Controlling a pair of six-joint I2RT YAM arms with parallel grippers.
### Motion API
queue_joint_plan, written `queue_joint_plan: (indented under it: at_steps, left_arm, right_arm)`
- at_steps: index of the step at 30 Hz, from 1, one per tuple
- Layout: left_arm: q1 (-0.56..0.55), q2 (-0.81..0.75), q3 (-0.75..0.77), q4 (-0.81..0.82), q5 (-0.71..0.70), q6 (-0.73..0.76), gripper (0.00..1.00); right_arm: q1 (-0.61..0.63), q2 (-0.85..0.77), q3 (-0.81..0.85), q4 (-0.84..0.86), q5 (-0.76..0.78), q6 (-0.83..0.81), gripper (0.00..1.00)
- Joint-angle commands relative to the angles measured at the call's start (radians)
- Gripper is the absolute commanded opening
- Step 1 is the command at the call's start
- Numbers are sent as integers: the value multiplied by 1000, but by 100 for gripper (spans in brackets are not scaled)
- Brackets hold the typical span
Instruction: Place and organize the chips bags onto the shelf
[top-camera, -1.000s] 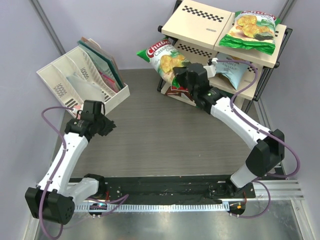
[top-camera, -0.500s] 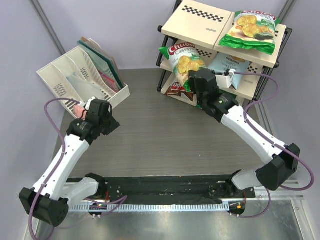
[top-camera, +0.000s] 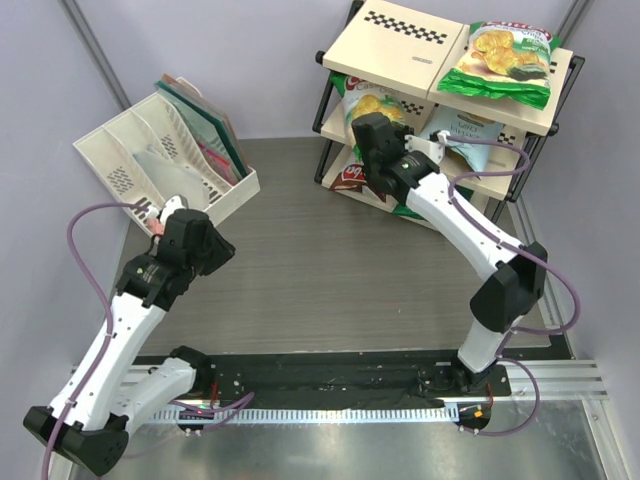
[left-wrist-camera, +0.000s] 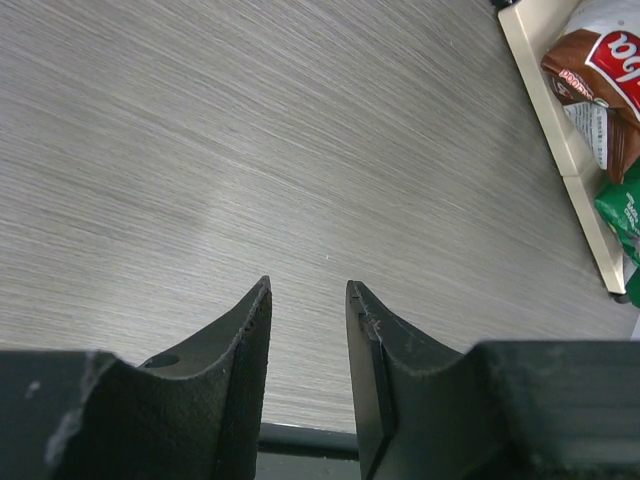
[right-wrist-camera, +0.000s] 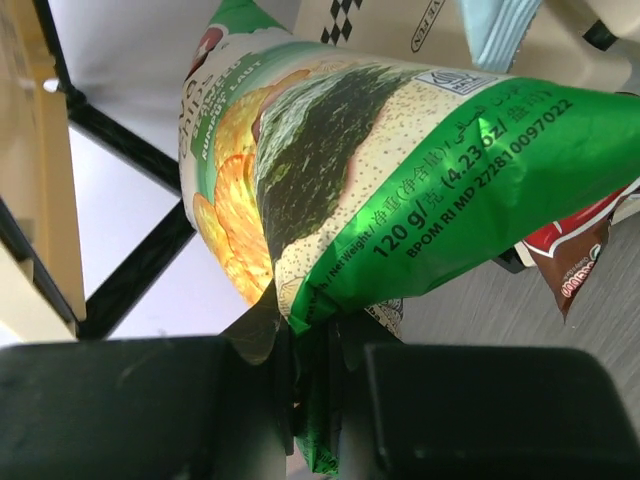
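Observation:
A green-and-white chips bag (top-camera: 372, 108) (right-wrist-camera: 400, 190) is pinched by its bottom seam in my right gripper (top-camera: 374, 138) (right-wrist-camera: 315, 340), which is shut on it. The bag reaches into the left side of the shelf's (top-camera: 400, 45) middle tier. Beside it on that tier lies a light blue bag (top-camera: 466, 130) (right-wrist-camera: 495, 25). Another green bag (top-camera: 502, 62) rests on the top board. A dark brown bag (top-camera: 348, 178) (left-wrist-camera: 600, 85) lies on the lowest board. My left gripper (top-camera: 208, 250) (left-wrist-camera: 308, 292) hovers over the bare table at the left, open and empty.
A white slotted organizer (top-camera: 165, 160) holding flat folders stands at the back left, just behind the left gripper. The grey wood-grain table (top-camera: 320, 270) lies between the arms. The shelf's black frame legs (right-wrist-camera: 130, 270) stand close to the held bag.
The right arm has carried the green bag further into the shelf's middle tier. The left gripper has shifted slightly and its jaws have spread wider.

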Motion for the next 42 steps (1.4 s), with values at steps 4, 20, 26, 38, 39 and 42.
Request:
queue_joint_plan:
  at_steps: [4, 20, 26, 38, 39, 42]
  left_arm:
    - [-41, -21, -4, 19, -33, 18, 37]
    - [-119, -55, -9, 39, -65, 31, 37]
    - [-125, -67, 20, 9, -92, 51, 37]
    - [-125, -86, 5, 7, -102, 55, 38]
    - [-125, -84, 3, 5, -102, 55, 38]
    - [-125, -76, -1, 13, -97, 57, 37]
  right_arm:
    - [-2, 165, 288, -313, 159, 303, 1]
    - [34, 345, 619, -789, 288, 770, 1]
    - [31, 438, 693, -771, 275, 834, 1]
    - [32, 475, 652, -499, 217, 709, 49]
    - [34, 465, 633, -482, 211, 686, 52]
    - [34, 379, 496, -381, 176, 652, 61]
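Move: The right hand pinches the bottom end of the green Chuba bag, and its place, the left half of the middle shelf, lies about 10 cm ahead, 2 cm left and 6 cm below. The light blue bag on the same shelf stands some 17 cm right and 4 cm ahead of the hand; the brown Chuba bag is about 6 cm ahead, 4 cm left and 25 cm lower. From the left hand that shelf place is roughly 32 cm ahead, 30 cm right and 4 cm higher. Easing the held bag into the left half of the middle shelf, the right hand goes forward a little, draws back slightly while drifting right, then pushes in about 4 cm and sinks, ending some 5 cm farther out and 4 cm lower. The wrist swings about 15 degrees clockwise, and late in the push the fingers open and let go of the bag's green end. ##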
